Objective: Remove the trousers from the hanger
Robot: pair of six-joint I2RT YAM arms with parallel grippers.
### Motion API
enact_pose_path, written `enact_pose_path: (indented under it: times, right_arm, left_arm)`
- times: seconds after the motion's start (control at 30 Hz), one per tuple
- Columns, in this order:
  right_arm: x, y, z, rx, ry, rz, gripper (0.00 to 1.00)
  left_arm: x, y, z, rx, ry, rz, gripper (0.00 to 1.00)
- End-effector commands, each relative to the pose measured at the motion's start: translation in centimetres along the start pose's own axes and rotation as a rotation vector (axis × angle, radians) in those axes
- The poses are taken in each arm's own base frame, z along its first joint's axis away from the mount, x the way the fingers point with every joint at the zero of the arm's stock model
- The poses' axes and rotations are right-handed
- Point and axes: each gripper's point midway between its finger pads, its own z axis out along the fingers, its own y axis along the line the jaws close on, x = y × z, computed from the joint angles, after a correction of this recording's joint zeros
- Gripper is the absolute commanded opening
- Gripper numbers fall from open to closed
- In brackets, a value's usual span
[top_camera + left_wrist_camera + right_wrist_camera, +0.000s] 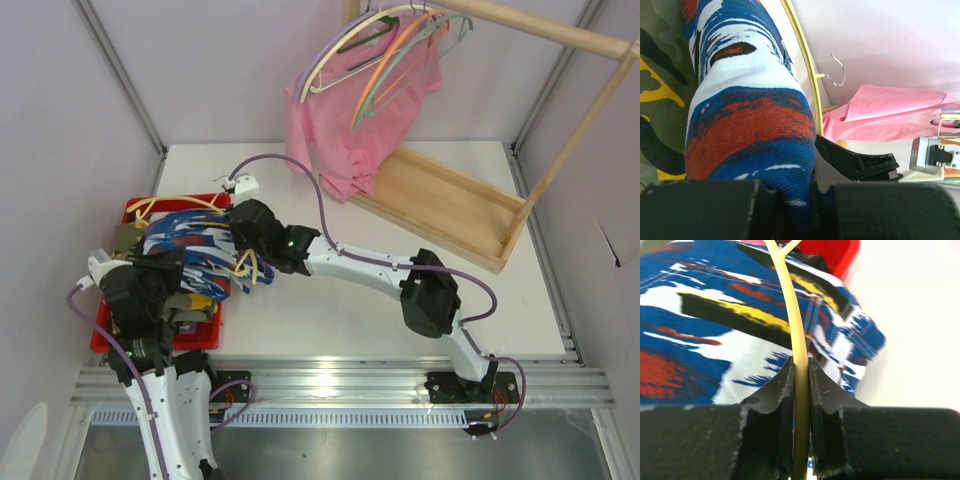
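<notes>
The blue, white and red print trousers [190,250] hang over a yellow hanger [246,267] above the red bin [205,335] at the left. My left gripper [172,272] is shut on the trousers' cloth [747,135]; the hanger's rim [802,65] runs beside it. My right gripper [240,238] is shut on the yellow hanger's bar [800,365], with the trousers [700,325] draped behind it. Yellow-olive camouflage trousers [657,75] lie underneath in the bin.
A pink T-shirt [355,110] hangs with several coloured hangers [395,50] on a wooden rack [450,205] at the back right. White walls close in the table on the left and right.
</notes>
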Motion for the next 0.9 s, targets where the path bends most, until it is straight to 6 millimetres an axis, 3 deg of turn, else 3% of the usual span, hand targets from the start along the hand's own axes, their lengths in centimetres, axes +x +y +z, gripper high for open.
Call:
enact_pose_path:
  times: [0.0, 0.27, 0.53, 0.73, 0.87]
  right_arm:
    - [-5.4, -2.6, -2.2, 0.047, -0.111, 0.053, 0.00]
    - [-3.5, -7.2, -2.7, 0.151, -0.105, 0.060, 0.00]
    - [-5.0, -10.3, -4.1, 0.216, -0.145, 0.049, 0.00]
    - [-6.4, -10.6, -4.9, 0.208, -0.172, 0.041, 0.00]
    - [-8.0, -9.2, -5.4, 0.145, -0.202, 0.034, 0.00]
  left_arm:
    - [-3.7, -4.2, -1.8, 0.118, -0.160, 0.023, 0.00]
    - [-5.5, -3.9, -1.9, 0.078, -0.249, 0.011, 0.00]
    - [-7.6, -3.9, -2.8, 0.037, -0.347, -0.002, 0.00]
    - [-8.4, -3.6, -2.5, 0.009, -0.381, -0.005, 0.01]
    - [-8.1, -3.0, -1.9, -0.011, -0.372, -0.004, 0.01]
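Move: The right hand grips the yellow hanger; the blue trousers' middle lies about 8 cm to its left, 5 cm back and 5 cm lower. The red bin's middle is some 18 cm left of that hand, 10 cm back and 17 cm below. The left hand already pinches one end of the trousers, whose middle is about 5 cm to its right, 3 cm ahead and 3 cm down. The right draws its hanger about 7 cm rightward, dipping then rising; the left, still gripping trousers, eases left. ##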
